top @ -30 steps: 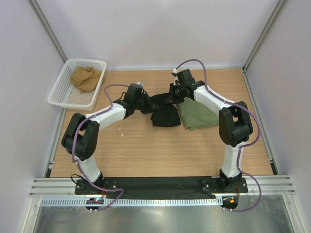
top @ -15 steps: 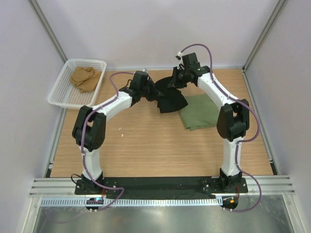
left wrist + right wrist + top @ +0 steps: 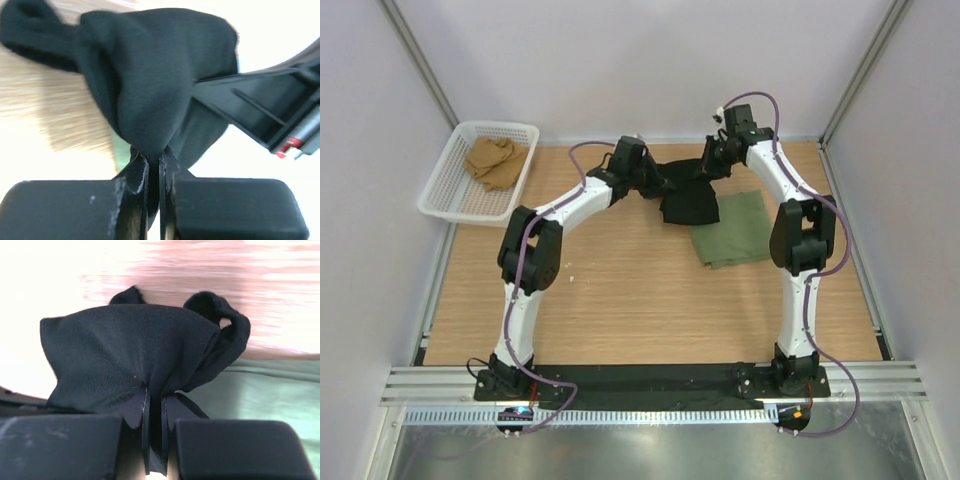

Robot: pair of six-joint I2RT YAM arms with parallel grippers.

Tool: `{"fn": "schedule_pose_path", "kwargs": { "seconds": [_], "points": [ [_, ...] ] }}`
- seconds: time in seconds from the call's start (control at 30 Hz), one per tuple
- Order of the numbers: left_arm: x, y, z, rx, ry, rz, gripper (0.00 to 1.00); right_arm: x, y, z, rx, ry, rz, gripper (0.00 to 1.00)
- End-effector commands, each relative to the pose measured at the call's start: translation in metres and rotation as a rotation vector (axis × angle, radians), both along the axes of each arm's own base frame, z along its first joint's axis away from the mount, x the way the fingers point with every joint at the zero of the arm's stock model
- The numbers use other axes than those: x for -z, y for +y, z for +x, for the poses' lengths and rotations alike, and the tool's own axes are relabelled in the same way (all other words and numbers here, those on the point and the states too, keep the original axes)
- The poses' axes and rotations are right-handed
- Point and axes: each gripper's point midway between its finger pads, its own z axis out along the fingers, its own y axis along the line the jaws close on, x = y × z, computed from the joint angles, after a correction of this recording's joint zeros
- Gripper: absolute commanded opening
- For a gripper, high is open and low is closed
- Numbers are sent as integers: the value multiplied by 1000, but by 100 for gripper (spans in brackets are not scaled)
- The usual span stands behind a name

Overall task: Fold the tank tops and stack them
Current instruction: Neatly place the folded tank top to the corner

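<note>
The black tank top (image 3: 688, 203) hangs bunched between both grippers near the back of the table, its lower part draping over the left edge of the folded olive green tank top (image 3: 735, 232). My left gripper (image 3: 657, 184) is shut on one end of the black cloth (image 3: 150, 75), which is pinched at the fingertips of that gripper (image 3: 154, 158). My right gripper (image 3: 708, 169) is shut on the other end (image 3: 125, 350), which spills out over that gripper's tips (image 3: 155, 401), with the green top (image 3: 270, 390) lying flat below it.
A white mesh basket (image 3: 438, 185) at the back left holds a crumpled tan cloth (image 3: 496, 158). Both arms stretch far back, close to the rear wall. The right arm's dark link (image 3: 260, 105) crosses the left wrist view.
Both arms have carried the black top away from the table's middle, back and to the right, so it now hangs partly over the green top.
</note>
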Motion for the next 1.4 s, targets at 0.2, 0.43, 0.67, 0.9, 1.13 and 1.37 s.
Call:
{"fn": "schedule_pose_path", "kwargs": {
  "seconds": [0.2,0.43,0.67,0.9,1.13,1.37],
  "points": [
    [-35,-69,1,79,-13,-148,0,-27,-50,-2,64,-20,-36,1],
    [-33,-108,-2,102,-15,-176,0,-29,-78,-3,113,-4,-54,1],
    [-34,-124,-9,116,-33,-174,0,-35,-98,-8,148,-1,-71,1],
    [-24,-138,-41,139,-5,-168,0,-32,-106,-30,156,25,-113,1],
    [-9,-144,-66,162,35,-171,0,-14,-113,-49,158,82,-153,2],
    [-17,-142,-72,166,36,-177,0,-11,-111,-59,158,94,-144,2]
  ]
}}
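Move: The green folded tank top lies under and in front of the carried black one: its middle is about 18 cm right, 10 cm back and 12 cm below the left hand, and roughly 7 cm right, 13 cm back and 11 cm below the right hand. The hanging black tank top has its middle some 6 cm right of and 2 cm back from the left hand, 4 cm below. The table's far edge runs about 10 cm straight ahead of the right hand. Both grippers keep their pinch on the bunched black tank top and carry it between them to the right, over the green one, some 13 cm with the left hand and 11 with the right. Then both draw back about 6 cm and sink, the left more than the right, fingers tipping down slightly and turning a little clockwise, never opening. ##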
